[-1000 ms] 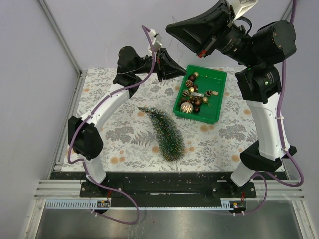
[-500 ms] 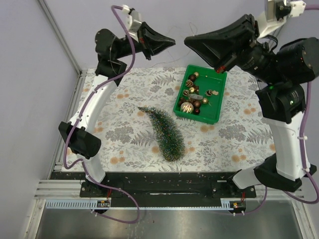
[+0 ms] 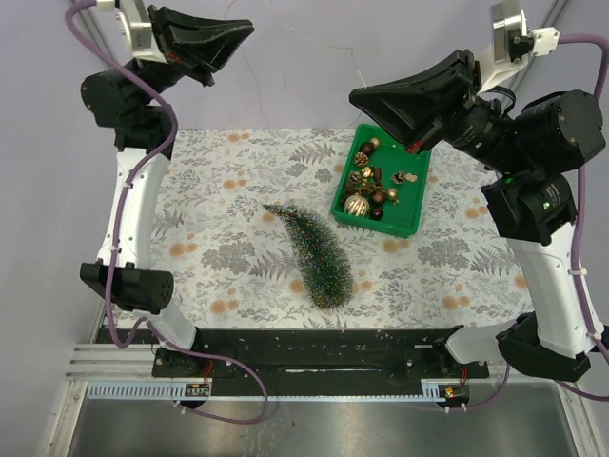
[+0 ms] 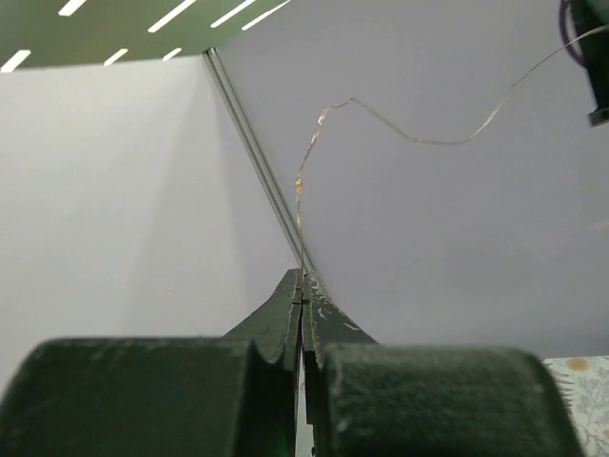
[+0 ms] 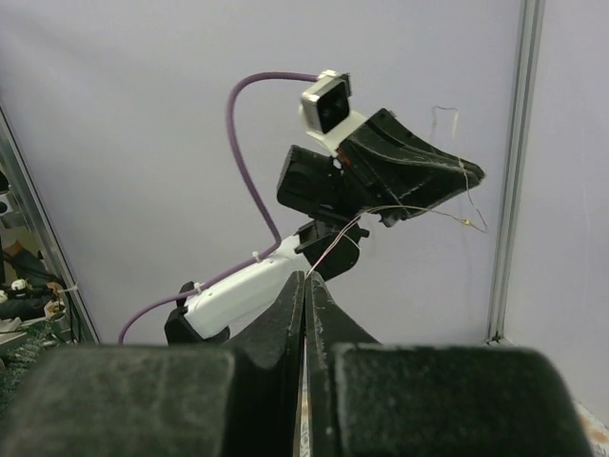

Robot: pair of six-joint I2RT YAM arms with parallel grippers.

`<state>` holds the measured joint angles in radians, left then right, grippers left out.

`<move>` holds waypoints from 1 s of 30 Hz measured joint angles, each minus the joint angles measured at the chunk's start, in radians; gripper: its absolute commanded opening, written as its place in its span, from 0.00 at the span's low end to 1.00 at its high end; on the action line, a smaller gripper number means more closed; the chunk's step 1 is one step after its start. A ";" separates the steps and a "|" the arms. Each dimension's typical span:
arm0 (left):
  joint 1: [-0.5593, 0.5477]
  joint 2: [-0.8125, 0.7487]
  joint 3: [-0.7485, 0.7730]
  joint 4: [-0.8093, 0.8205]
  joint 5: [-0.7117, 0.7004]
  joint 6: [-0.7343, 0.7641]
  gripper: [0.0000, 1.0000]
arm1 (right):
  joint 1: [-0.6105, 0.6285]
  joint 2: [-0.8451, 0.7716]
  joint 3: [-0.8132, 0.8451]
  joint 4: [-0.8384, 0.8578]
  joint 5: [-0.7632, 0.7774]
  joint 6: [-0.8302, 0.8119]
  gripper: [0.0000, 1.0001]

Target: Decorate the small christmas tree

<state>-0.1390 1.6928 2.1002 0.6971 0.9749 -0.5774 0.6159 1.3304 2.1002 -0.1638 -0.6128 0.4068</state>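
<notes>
The small christmas tree (image 3: 316, 252) lies on its side in the middle of the floral table mat, tip pointing to the back and slightly left, base toward me. Both arms are raised high above the table. A thin wire light string (image 4: 419, 141) runs between them. My left gripper (image 3: 249, 29) is shut on one end of it, seen rising from the tips (image 4: 302, 276). My right gripper (image 3: 354, 94) is shut on the other end (image 5: 305, 276); the wire (image 5: 333, 249) leads from there to the left gripper (image 5: 476, 175) across the view.
A green plastic bin (image 3: 416, 188) holding several baubles and pinecones stands at the back right of the mat, below the right gripper. Grey walls with aluminium posts (image 5: 507, 171) close in the back and sides.
The left arm has swung up and to the left, away from the bin, and its jaws have closed. The right arm has shifted slightly. The wire now spans the gap between them.
</notes>
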 measured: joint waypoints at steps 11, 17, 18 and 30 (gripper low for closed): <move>0.047 -0.359 -0.482 -0.082 0.046 0.085 0.02 | 0.000 0.006 -0.029 0.059 0.000 0.067 0.00; 0.050 -0.559 -0.894 -0.341 0.051 0.275 0.27 | 0.000 0.008 -0.092 0.094 -0.008 0.128 0.00; 0.050 -0.583 -0.963 -0.389 0.044 0.308 0.34 | 0.000 0.010 -0.104 0.096 -0.009 0.138 0.00; 0.051 -0.665 -1.096 -0.639 -0.083 0.465 0.99 | -0.037 0.048 -0.174 0.089 0.002 0.168 0.00</move>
<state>-0.0883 1.0279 1.0039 0.0582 0.8921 -0.1123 0.5785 1.3781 1.9259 -0.0750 -0.6113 0.5747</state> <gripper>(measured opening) 0.981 0.014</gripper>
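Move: From the left hand, which like the right pinches the thin wire strung between them, the tree's middle lies about 12 cm back, 8 cm to its right and 48 cm below. From the right hand, the tree is some 4 cm ahead, 10 cm to the left and 50 cm below, and the green tray about 34 cm ahead, 13 cm to the right and 64 cm below. Left hand sinks some 30 cm towards the tree's tip, fingers opening wide; right, still pinching wire, eases forward and down. ##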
